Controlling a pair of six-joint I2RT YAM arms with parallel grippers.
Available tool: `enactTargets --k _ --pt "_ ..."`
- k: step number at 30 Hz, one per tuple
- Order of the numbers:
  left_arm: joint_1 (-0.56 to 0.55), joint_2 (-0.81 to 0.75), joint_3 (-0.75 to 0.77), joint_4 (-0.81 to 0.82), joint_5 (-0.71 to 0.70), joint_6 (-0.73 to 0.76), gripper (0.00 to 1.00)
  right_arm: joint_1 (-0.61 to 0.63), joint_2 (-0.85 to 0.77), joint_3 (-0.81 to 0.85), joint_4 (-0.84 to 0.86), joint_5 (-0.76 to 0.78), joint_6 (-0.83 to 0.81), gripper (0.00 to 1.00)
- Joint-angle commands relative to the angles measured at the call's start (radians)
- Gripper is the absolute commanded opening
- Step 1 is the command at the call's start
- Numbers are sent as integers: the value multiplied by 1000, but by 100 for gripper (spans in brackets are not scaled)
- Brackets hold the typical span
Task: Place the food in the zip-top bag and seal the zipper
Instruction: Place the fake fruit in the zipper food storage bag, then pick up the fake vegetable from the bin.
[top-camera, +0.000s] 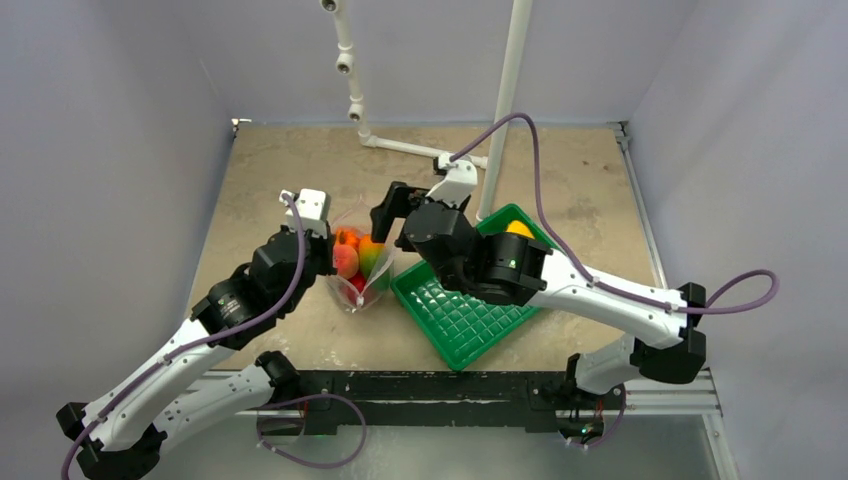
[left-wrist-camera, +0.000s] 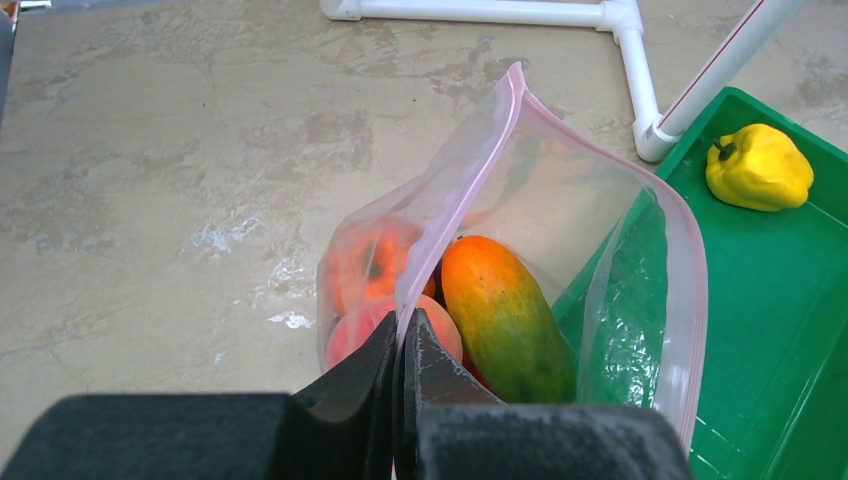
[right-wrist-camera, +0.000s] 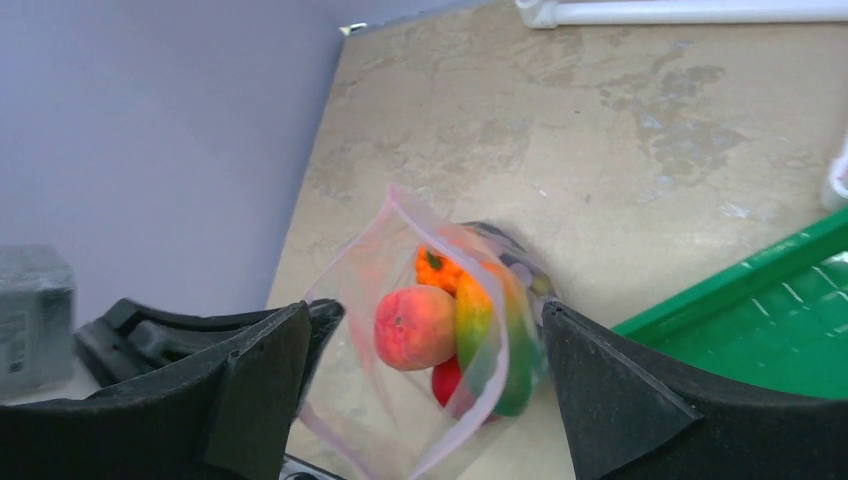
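Note:
The clear zip-top bag (top-camera: 360, 268) stands on the table left of the green tray, mouth up and gaping. My left gripper (left-wrist-camera: 405, 325) is shut on the near edge of its mouth, pinching the pale pink zipper (left-wrist-camera: 470, 165). Food lies inside the bag: a green-orange mango (left-wrist-camera: 505, 315), a peach (right-wrist-camera: 415, 325), an orange fruit (right-wrist-camera: 440, 268) and a red tomato (right-wrist-camera: 448, 380). My right gripper (right-wrist-camera: 435, 310) hovers open right above the bag's mouth with nothing between its fingers. A yellow pepper (left-wrist-camera: 758, 167) lies in the tray's far corner.
The green ribbed tray (top-camera: 470, 320) sits right beside the bag, touching its right side. A white pipe frame (top-camera: 505, 100) rises behind the tray, and its base pipe (left-wrist-camera: 630, 60) runs along the table. Grey walls close in both sides.

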Motion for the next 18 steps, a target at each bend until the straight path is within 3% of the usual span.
enactTargets --k 1,6,18 --pt "6 -1 -4 39 5 11 0 -42 -6 -2 -225 55 132 87" --pt "6 -4 -4 40 6 11 0 -141 -16 -65 -374 37 214 87" --pt "7 -5 -4 40 10 12 0 -414 -45 -343 -308 -25 145 91"
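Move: From the right hand, the yellow pepper lies about 24 cm to the right, 12 cm ahead and 33 cm below, in the tray's far corner. The green tray's middle is some 18 cm right, level in reach; the white post's foot stands about 4 cm left of the pepper and 5 cm beyond it. The filled bag sits below, 8 cm left and 2 cm ahead. From the left hand, the pepper is roughly 41 cm right, 12 cm ahead and 23 cm below. Sweeping down and to the right, about 16 cm down and 15 cm across with some 6 cm of forward reach, the empty right hand leaves the bag's mouth and heads for the yellow pepper, coming over the green tray. On the way its wrist swings clockwise, tips down and rolls its left side lower, with the fingers staying wide open. The left hand stays still, keeping the bag's rim pinched. ##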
